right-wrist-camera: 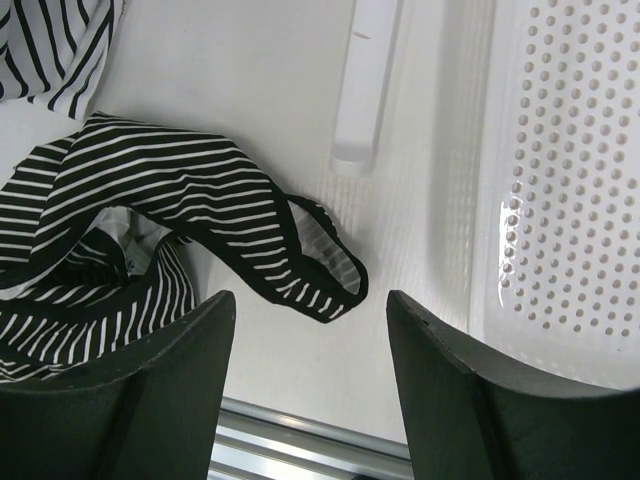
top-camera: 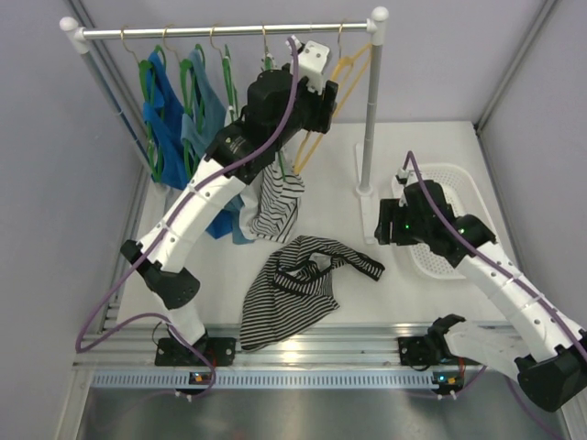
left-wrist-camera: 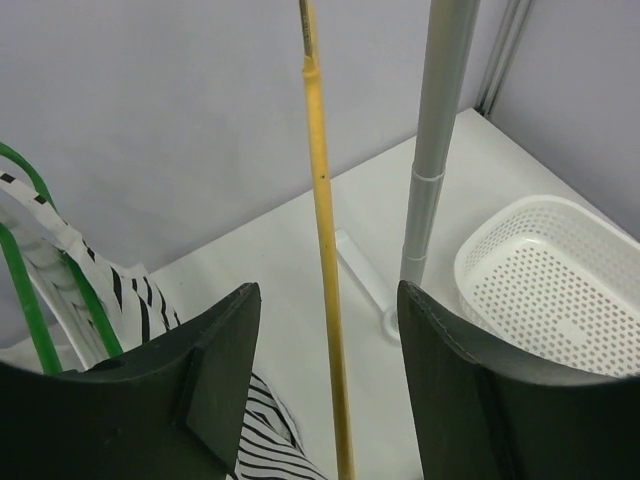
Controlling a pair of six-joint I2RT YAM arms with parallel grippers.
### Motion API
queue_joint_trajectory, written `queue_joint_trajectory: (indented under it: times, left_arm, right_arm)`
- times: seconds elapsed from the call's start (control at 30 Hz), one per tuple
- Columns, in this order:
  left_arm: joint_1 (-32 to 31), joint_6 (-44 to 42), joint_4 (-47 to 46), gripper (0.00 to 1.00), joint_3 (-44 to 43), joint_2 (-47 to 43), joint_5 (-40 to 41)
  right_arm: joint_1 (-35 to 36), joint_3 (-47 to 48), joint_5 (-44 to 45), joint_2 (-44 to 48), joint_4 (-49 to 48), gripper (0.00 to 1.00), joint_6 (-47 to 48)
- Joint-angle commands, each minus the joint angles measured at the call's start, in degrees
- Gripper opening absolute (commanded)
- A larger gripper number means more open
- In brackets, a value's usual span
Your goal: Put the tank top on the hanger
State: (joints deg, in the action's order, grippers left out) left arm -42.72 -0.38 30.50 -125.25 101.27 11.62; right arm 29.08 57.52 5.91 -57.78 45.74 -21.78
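The tank top [top-camera: 298, 280], dark with narrow white stripes and black edging, lies crumpled on the white table near the front edge. The yellow hanger [top-camera: 353, 64] hangs on the rail at the right end. My left gripper [top-camera: 328, 99] is raised to it. In the left wrist view the hanger's thin yellow bar [left-wrist-camera: 325, 250] runs upright between the fingers of the left gripper [left-wrist-camera: 330, 300], which is open with a gap on both sides. My right gripper [right-wrist-camera: 310, 300] hovers open over bare table just right of the tank top's strap loop [right-wrist-camera: 320, 270], holding nothing.
A clothes rack [top-camera: 229, 30] spans the back, carrying blue tops [top-camera: 170, 119] on green hangers and a paler striped top [top-camera: 275, 202]. Its right post [top-camera: 369, 119] stands beside a white perforated basket [top-camera: 454, 220]. The rack's foot [right-wrist-camera: 365, 80] lies between tank top and basket.
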Motion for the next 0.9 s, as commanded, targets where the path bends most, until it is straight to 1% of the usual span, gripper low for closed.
queue_joint_trajectory:
  times: [0.0, 0.2, 0.3, 0.43, 0.53, 0.57, 0.67, 0.7, 0.73, 0.87]
  left_arm:
    - [0.2, -1.6, 1.0, 0.62, -1.4, -1.2, -1.9]
    - [0.2, -2.0, 2.3, 0.59, 0.4, -0.4, -1.5]
    - [0.2, -2.0, 1.1, 0.55, 2.6, -0.8, -1.3]
    - [0.2, -1.8, 1.4, 0.48, 3.3, -0.5, -1.4]
    - [0.2, -1.8, 1.5, 0.40, 3.6, -0.2, -0.8]
    - [0.2, -2.0, 1.5, 0.33, 3.5, -0.2, -0.5]
    - [0.2, -2.5, 1.1, 0.17, 3.5, -0.3, 0.4]
    - [0.2, -2.7, 1.0, 0.02, 3.6, -0.4, 0.7]
    - [0.2, -2.8, 0.6, 0.00, 3.5, -0.5, 1.0]
    - [0.1, -3.0, -1.4, 0.00, 3.1, -1.3, 2.3]
  right_arm:
    - [-0.4, 1.1, -0.5, 1.5, -1.0, 0.62, 0.7]
    - [-0.5, 0.4, -1.0, 2.0, -1.4, 0.63, 0.5]
    - [-0.4, 0.2, -0.9, 2.1, -1.3, 0.63, 0.9]
    - [-0.4, -0.2, -0.9, 2.1, -1.5, 0.63, 1.0]
    - [-0.4, -0.3, -1.0, 2.2, -1.5, 0.63, 1.1]
    - [-0.4, -0.3, -1.0, 2.3, -1.5, 0.63, 1.2]
    - [-0.5, -0.3, -1.0, 2.3, -1.6, 0.63, 1.3]
    - [-0.4, -0.1, -1.0, 2.2, -1.4, 0.63, 1.3]
    - [-0.5, -0.1, -1.0, 2.3, -1.3, 0.63, 1.4]
    - [-0.6, -0.3, -0.9, 2.8, -1.4, 0.63, 1.5]
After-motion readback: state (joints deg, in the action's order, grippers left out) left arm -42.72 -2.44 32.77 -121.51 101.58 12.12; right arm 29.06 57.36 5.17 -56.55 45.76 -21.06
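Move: The left gripper is open around the line of the yellow hanger's near shoulder, the part to grip being about 4 cm below and 1 cm ahead. The rack post stands roughly 8 cm ahead and 11 cm to this hand's right; the hanging striped top is some 6 cm ahead, 12 cm left and about 15 cm lower. From the right hand, that shoulder lies about 16 cm ahead, 17 cm left and 23 cm up. Ease the left gripper down about 4 cm along the yellow hanger, keeping it aimed forward and to the right with just a slight roll and downward tip, and let the fingers start closing on the way. Then hold that height and shut them fully, pinching the hanger's near shoulder between the pads. ##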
